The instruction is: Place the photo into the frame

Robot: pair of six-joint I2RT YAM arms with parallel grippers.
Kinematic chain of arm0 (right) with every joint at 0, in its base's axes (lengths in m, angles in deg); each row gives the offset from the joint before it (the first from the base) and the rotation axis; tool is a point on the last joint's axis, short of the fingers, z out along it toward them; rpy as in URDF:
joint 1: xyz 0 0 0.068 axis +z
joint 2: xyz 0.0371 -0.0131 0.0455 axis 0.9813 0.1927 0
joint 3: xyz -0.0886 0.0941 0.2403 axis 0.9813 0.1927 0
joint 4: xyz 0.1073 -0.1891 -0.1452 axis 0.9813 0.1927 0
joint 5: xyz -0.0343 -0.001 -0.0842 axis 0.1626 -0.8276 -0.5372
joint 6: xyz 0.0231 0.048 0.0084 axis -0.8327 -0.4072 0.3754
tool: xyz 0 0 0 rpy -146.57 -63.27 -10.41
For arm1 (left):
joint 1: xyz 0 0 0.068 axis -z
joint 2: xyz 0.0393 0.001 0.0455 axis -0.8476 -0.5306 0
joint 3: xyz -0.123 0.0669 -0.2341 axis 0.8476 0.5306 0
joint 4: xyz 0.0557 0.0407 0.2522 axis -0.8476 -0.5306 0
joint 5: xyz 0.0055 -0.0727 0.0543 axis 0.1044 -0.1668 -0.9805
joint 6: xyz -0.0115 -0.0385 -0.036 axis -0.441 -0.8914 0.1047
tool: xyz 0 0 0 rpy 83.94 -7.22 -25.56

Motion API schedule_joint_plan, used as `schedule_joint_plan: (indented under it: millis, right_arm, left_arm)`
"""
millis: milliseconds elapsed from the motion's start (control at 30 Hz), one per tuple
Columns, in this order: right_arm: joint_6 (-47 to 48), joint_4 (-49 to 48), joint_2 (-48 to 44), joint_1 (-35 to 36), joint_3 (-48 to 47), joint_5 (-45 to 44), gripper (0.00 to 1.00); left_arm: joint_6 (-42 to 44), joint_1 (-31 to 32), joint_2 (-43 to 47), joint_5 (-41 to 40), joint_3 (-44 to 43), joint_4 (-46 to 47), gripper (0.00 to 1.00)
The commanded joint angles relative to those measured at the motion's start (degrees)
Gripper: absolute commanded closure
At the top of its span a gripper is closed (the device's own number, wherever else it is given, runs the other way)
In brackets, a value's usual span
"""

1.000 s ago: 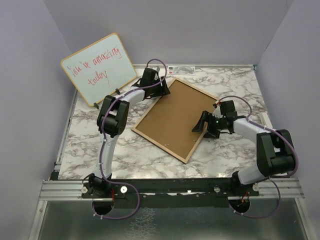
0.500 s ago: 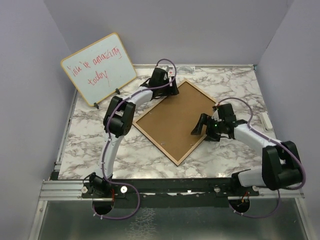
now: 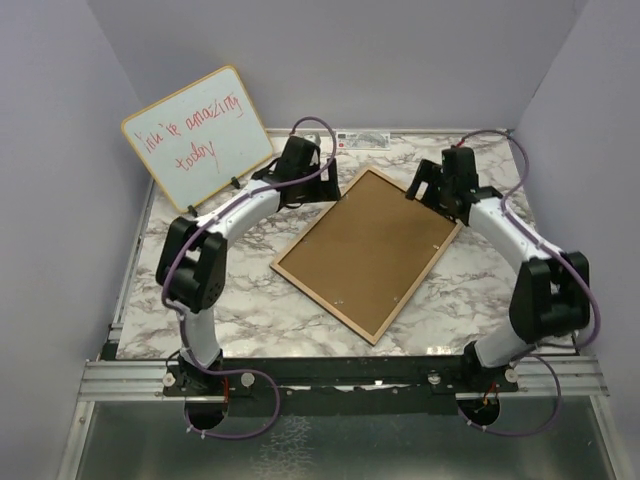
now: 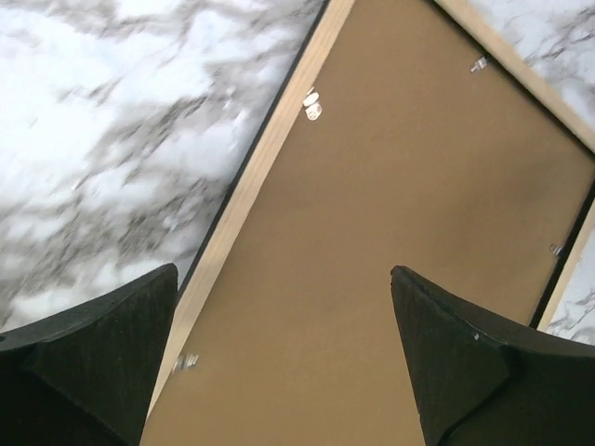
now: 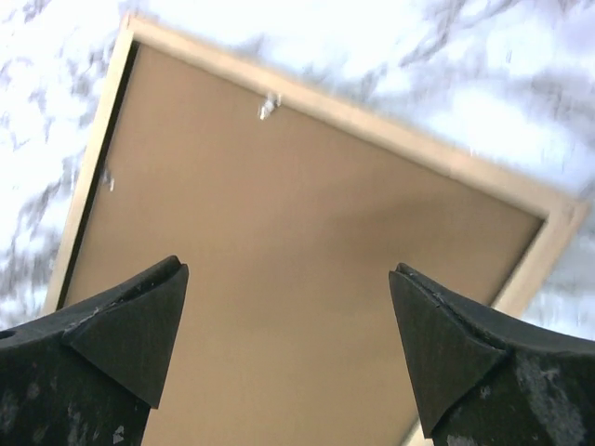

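The frame (image 3: 322,300) lies flat and slanted mid-table with its back up, a brown backing board (image 3: 365,255) filling it. The photo is hidden from view. My left gripper (image 3: 324,184) hovers open just above the frame's far left side; its wrist view shows the wood rail (image 4: 251,186) and the board (image 4: 390,232) under the gripper (image 4: 284,270), nothing between the fingers. Near the frame's far right corner my right gripper (image 3: 425,186) is also open and empty; in its wrist view the gripper (image 5: 288,268) stands over the board (image 5: 297,242) and rail (image 5: 400,139).
A wood-edged whiteboard (image 3: 197,137) with red handwriting leans at the back left. A small flat item (image 3: 362,138) lies at the table's back edge. Purple-grey walls close in the left, right and back. Marble tabletop (image 3: 250,310) shows around the frame.
My right gripper left the frame's right side and swung to the far right corner. The left gripper opened wider and drew back left. The frame turned and shifted a little.
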State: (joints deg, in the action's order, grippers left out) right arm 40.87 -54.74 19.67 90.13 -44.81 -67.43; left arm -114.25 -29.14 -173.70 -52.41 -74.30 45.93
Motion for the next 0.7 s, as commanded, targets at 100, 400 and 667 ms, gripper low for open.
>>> schedule_joint_plan:
  millis: [100, 400, 667]
  right_arm:
    - [0.1, 2.4, 20.4, -7.5, -18.7, -2.9, 0.06]
    - [4.4, 1.9, 31.7, -12.6, -27.6, 1.4, 0.06]
    - [5.9, 2.8, 35.6, -13.9, -28.5, 13.6, 0.06]
  left_arm:
    - [-5.1, -0.3, 17.0, -8.6, 22.5, -9.0, 0.03]
    - [-9.6, -0.3, 31.3, -5.6, 40.1, -9.9, 0.01]
    - [-9.0, -0.3, 27.1, 4.0, 43.3, -3.2, 0.01]
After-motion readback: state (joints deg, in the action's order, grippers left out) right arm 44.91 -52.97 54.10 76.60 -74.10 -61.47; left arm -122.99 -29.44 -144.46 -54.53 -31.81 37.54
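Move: The frame lies back-up on the table, some 14 cm below both hands. Its left corner is about 15 cm back and 16 cm left of the left hand; its far corner is roughly 20 cm ahead and 13 cm right of that hand. From the right hand, the middle of the frame's far-right side is about 9 cm ahead and 2 cm left, its right corner level and 12 cm right. Both open hands sink, left some 22 cm back-left towards left corner, right about 15 cm forward-right past far-right side. ##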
